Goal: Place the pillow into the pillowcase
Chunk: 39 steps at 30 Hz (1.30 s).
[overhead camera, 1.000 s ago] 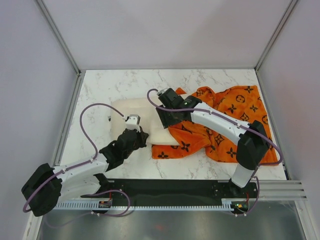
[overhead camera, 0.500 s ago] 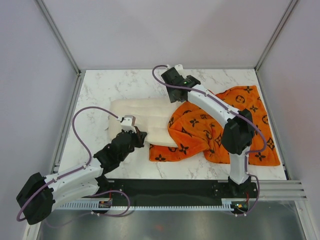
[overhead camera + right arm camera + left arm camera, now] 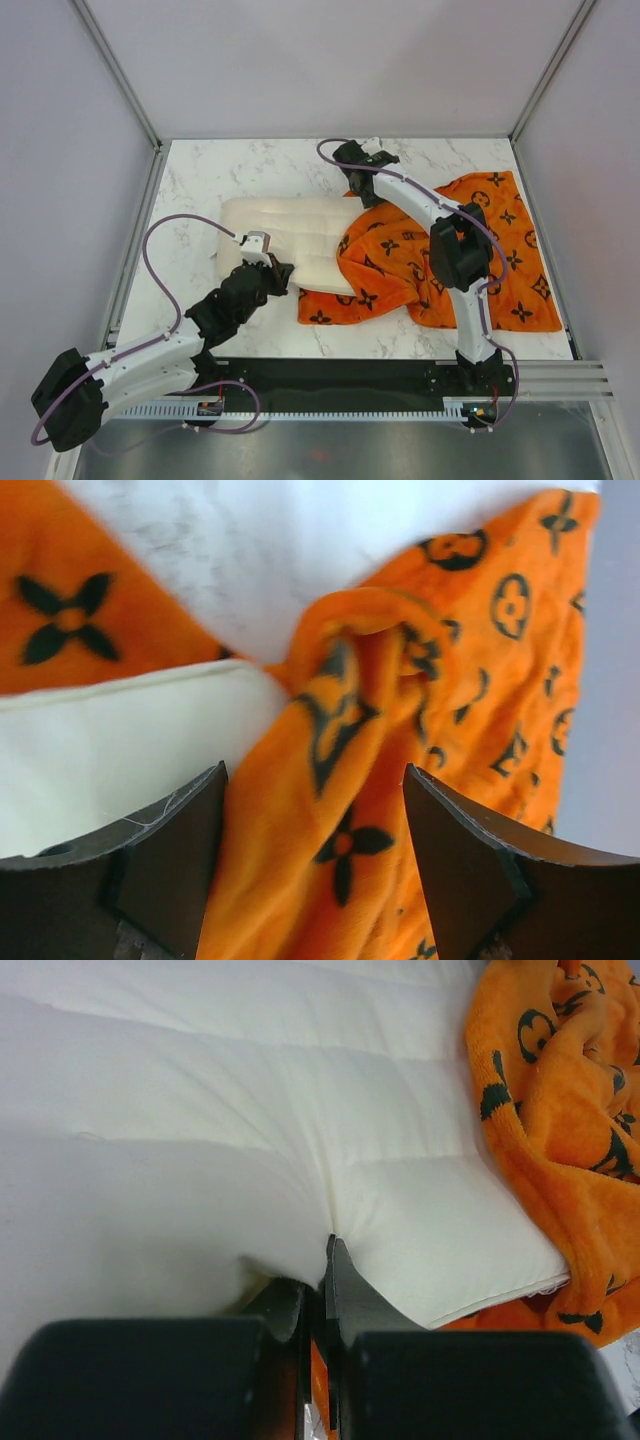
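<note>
The cream-white pillow (image 3: 280,232) lies across the marble table, its right end under the orange pillowcase (image 3: 450,250). My left gripper (image 3: 276,272) is at the pillow's near edge, shut on a pinch of its fabric (image 3: 330,1200); the jaws (image 3: 325,1252) meet with the cloth bunched at their tips. My right gripper (image 3: 362,190) hovers open over the far edge of the pillowcase (image 3: 350,780), where the plush fabric folds over the pillow (image 3: 120,750). Nothing is gripped between its fingers (image 3: 455,850).
The marble table (image 3: 200,170) is walled by a metal frame and grey panels on three sides. The right arm's elbow (image 3: 457,255) rises over the pillowcase. A loose purple cable (image 3: 160,250) loops left of the pillow.
My right gripper has opened wider and swung from the pillow's middle to the table's far side, leaving the pillowcase draped over the pillow's right end. The left gripper stays shut on the pillow.
</note>
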Available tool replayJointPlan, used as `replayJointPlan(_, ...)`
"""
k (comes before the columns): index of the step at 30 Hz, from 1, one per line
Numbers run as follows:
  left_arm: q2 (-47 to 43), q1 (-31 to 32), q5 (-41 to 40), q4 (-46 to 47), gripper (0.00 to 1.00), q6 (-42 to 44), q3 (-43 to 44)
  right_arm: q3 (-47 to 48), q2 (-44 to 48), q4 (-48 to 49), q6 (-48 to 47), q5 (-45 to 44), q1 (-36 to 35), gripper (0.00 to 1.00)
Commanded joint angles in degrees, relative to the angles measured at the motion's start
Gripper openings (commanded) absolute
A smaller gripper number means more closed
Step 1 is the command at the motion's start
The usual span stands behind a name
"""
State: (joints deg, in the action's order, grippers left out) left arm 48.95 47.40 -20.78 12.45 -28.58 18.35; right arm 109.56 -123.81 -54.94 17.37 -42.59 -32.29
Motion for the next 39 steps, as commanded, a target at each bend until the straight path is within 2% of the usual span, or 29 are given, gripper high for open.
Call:
replayJointPlan(1,-2.36,0.85,-0.05,5.04,0.02,3.09,0.46,-0.05,-0.64,-3.33,0.21,-8.12,2.93,0.79)
replayJointPlan(3,-2.54,0.86,-0.23,4.69,0.02,3.26,0.46,0.74,-1.61,-4.29,0.21,-9.79,3.03,0.78)
replayJointPlan(6,-2.63,0.86,-0.23,4.52,0.02,3.35,0.55,1.62,-3.45,-4.83,0.13,-10.06,3.46,0.70)
replayJointPlan(9,-2.19,0.85,-0.14,4.60,0.02,3.35,0.63,3.72,-5.21,-4.57,-0.22,-8.13,4.08,0.50)
replayJointPlan(10,-1.67,0.86,0.03,4.60,0.02,3.44,0.72,4.60,-6.26,-4.30,-0.84,-7.86,4.08,0.36)
replayJointPlan(12,-1.23,0.86,0.38,4.78,0.02,3.70,1.07,7.41,-7.23,-2.64,-1.98,-6.29,4.08,0.27)
replayJointPlan(13,-1.05,0.77,1.60,5.13,0.02,4.14,1.07,8.38,-8.28,-1.59,-2.85,-6.02,4.08,0.18)
replayJointPlan(15,-0.52,0.86,4.67,7.49,0.02,5.54,0.55,11.80,-9.86,0.96,-5.93,-6.97,4.08,0.10)
replayJointPlan(16,-0.35,0.86,8.35,9.77,0.02,6.86,0.55,13.47,-12.22,1.15,-6.98,-8.37,4.08,0.01)
replayJointPlan(18,0.79,0.86,11.97,11.45,0.02,7.83,1.33,18.57,-14.26,1.32,-9.45,-8.65,4.08,0.00)
replayJointPlan(21,2.03,0.77,19.61,14.53,0.02,9.41,2.56,20.61,-14.89,4.48,-11.56,-0.42,3.82,0.00)
replayJointPlan(22,2.03,0.85,23.20,16.45,0.02,10.03,2.83,20.17,-13.23,5.45,-11.74,3.96,3.38,0.00)
replayJointPlan(23,2.03,0.86,24.37,17.25,0.02,10.29,3.01,18.95,-12.26,7.11,-11.91,12.88,3.20,0.00)
replayJointPlan(26,1.94,0.85,26.48,18.66,0.02,11.70,3.97,15.35,-7.60,10.54,-11.74,28.20,1.19,0.00)
replayJointPlan(28,2.46,0.85,28.58,19.19,0.02,12.84,5.03,14.20,-4.97,11.25,-13.57,31.33,-2.14,0.00)
replayJointPlan(32,4.84,1.03,33.32,20.51,0.02,13.37,6.96,13.67,-1.88,11.08,-18.49,31.34,-8.74,0.00)
replayJointPlan(34,6.15,1.38,34.39,21.04,0.02,13.55,7.93,13.66,0.13,11.08,-18.42,35.10,-10.50,0.00)
replayJointPlan(36,8.00,2.43,33.70,22.17,0.02,13.81,8.28,14.36,1.37,11.17,-17.37,40.71,-10.68,0.00)
replayJointPlan(39,10.20,4.02,30.98,23.32,0.02,14.08,8.11,15.68,2.43,11.08,-13.86,42.50,-10.68,0.00)
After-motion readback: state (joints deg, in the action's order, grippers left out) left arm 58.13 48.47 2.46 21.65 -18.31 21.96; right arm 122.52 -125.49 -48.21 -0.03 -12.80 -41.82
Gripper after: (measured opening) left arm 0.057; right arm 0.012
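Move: The left hand grips the near edge of the pillow, with the pillow's middle roughly 10 cm ahead of it and 5 cm lower. The pillowcase mouth lies about 12 cm to this hand's right, 8 cm ahead and 4 cm below. The open right hand straddles the bunched far rim of the case, which is about 3 cm ahead, 4 cm to its right and 3 cm down. The pillow's far right corner is some 5 cm to the right hand's left, 2 cm ahead and 4 cm lower. The right fingers close on the bunched far rim as the hand goes about 5 cm right and dips, then it carries the cloth forward, sweeps it left over 20 cm towards the pillow's far side and lifts, turning counter-clockwise. The left hand keeps its pinch, holds still at first, then shifts the pillow edge about 7 cm right and a little back, turning clockwise some 25 degrees. ##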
